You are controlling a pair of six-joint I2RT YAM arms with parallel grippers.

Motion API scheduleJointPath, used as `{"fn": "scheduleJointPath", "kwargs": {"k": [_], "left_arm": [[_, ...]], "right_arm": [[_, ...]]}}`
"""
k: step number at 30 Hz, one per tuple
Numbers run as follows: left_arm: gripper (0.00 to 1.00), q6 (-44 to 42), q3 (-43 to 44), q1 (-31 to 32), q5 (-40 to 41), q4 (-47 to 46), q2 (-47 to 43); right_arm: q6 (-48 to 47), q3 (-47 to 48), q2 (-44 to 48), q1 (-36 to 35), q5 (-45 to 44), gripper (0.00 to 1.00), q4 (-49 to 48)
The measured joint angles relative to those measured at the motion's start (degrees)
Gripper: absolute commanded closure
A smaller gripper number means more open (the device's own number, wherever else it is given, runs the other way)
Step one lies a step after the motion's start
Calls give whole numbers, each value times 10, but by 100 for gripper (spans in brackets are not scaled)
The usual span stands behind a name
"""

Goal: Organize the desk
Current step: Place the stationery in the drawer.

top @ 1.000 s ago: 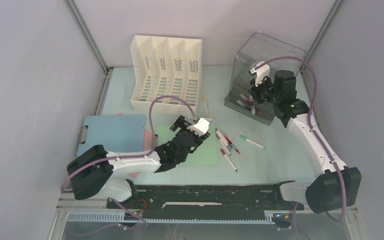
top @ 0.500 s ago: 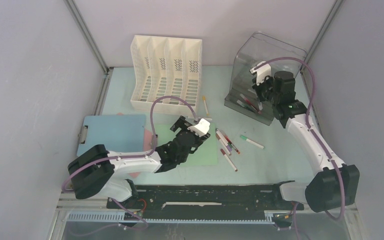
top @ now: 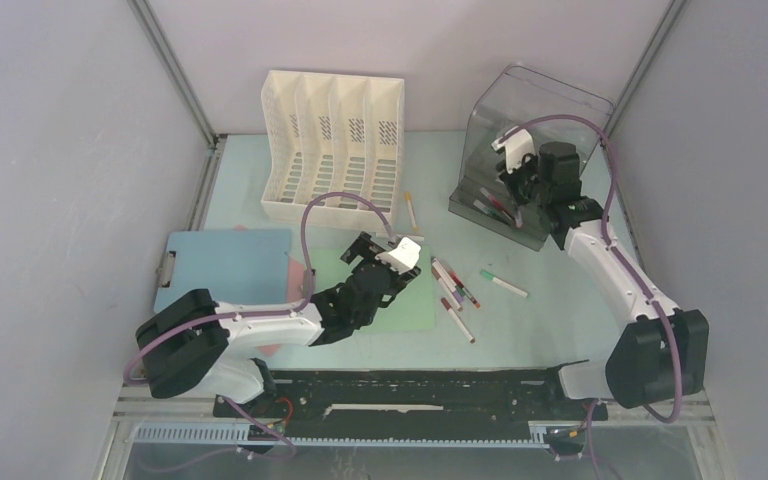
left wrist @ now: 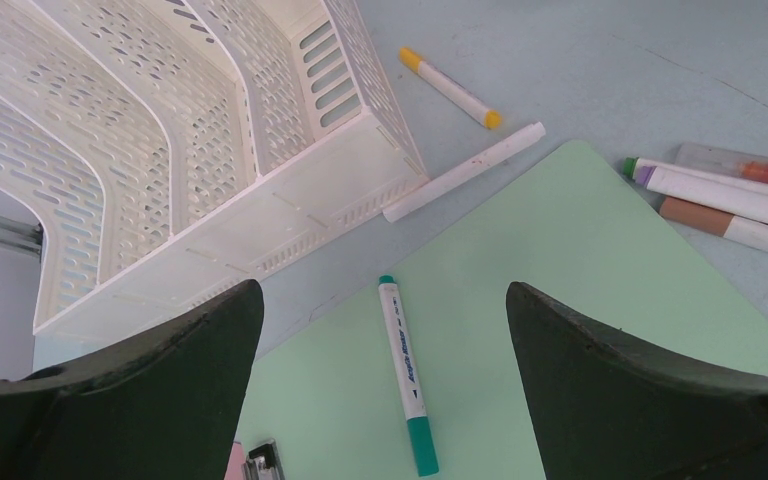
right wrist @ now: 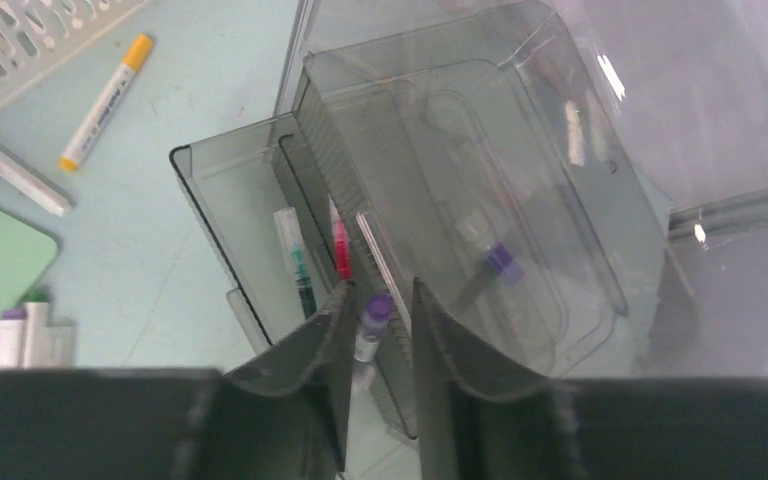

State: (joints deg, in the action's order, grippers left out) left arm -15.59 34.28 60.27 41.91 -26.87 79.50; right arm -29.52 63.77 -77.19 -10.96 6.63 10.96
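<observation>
The desk (top: 550,320) is a pale mint tabletop. My left gripper (left wrist: 384,290) hangs open over a green clipboard (left wrist: 580,260), with a teal-capped marker (left wrist: 405,372) lying on it between the fingers, untouched. In the top view this gripper (top: 378,252) sits mid-desk. My right gripper (right wrist: 380,290) is at the smoky clear organizer (right wrist: 460,200), jaws a little apart. A purple-capped marker (right wrist: 372,322) stands between them against the left finger, clear of the right one. A teal marker (right wrist: 295,262) and a red marker (right wrist: 340,250) lie in the organizer's front bin.
A white file rack (top: 332,140) stands at the back left, a blue clipboard (top: 225,265) at the left. Several loose markers (top: 455,290) lie mid-desk, with a green-tipped one (top: 503,284) to their right. A yellow marker (top: 411,212) and a white pen (left wrist: 465,172) lie near the rack.
My right gripper has shifted slightly left at the organizer and its jaws have parted around the purple-capped marker. The left arm has not moved.
</observation>
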Motion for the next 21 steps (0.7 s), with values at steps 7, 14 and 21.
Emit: {"fn": "scheduleJointPath", "kwargs": {"k": [7,14,21], "left_arm": [[0,0,0,2,1,0,0],[0,-2,0,4,5,-1,0],[0,6,0,4,5,3,-16]], "right_arm": [[2,0,-1,0,28,33,14],[25,7,-1,5,136,30,52],[62,20,10,17,275,29,82]]}}
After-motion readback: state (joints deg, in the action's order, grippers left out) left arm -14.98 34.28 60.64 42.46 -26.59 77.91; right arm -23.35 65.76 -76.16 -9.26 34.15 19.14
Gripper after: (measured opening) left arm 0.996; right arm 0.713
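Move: The right hand has the purple-capped marker between its fingertips, already loosening, over the open drawer; the drawer's middle is about 9 cm below it, level with it and 1 cm to its left. Inside the drawer, a red marker lies roughly 4 cm ahead, 2 cm left and 11 cm down. On the table, about 15 cm below the hand, the green-capped marker is some 17 cm back and 1 cm left, the marker pile 17 cm back and 15 cm left. The drawer is about 13 cm ahead and 29 cm right of the left hand, some 5 cm lower. The right hand spreads its fingers from a small gap to about two-thirds open and lets go of the purple-capped marker over the drawer, sinking about a centimetre as it does so. Already while opening it swings to the left and back, roughly 8 cm in all and speeding up, away over the drawer's front towards the marker pile, regaining its height at the end while the wrist turns some 20 degrees counter-clockwise, lifts its left side and tips the fingers a little further down. ##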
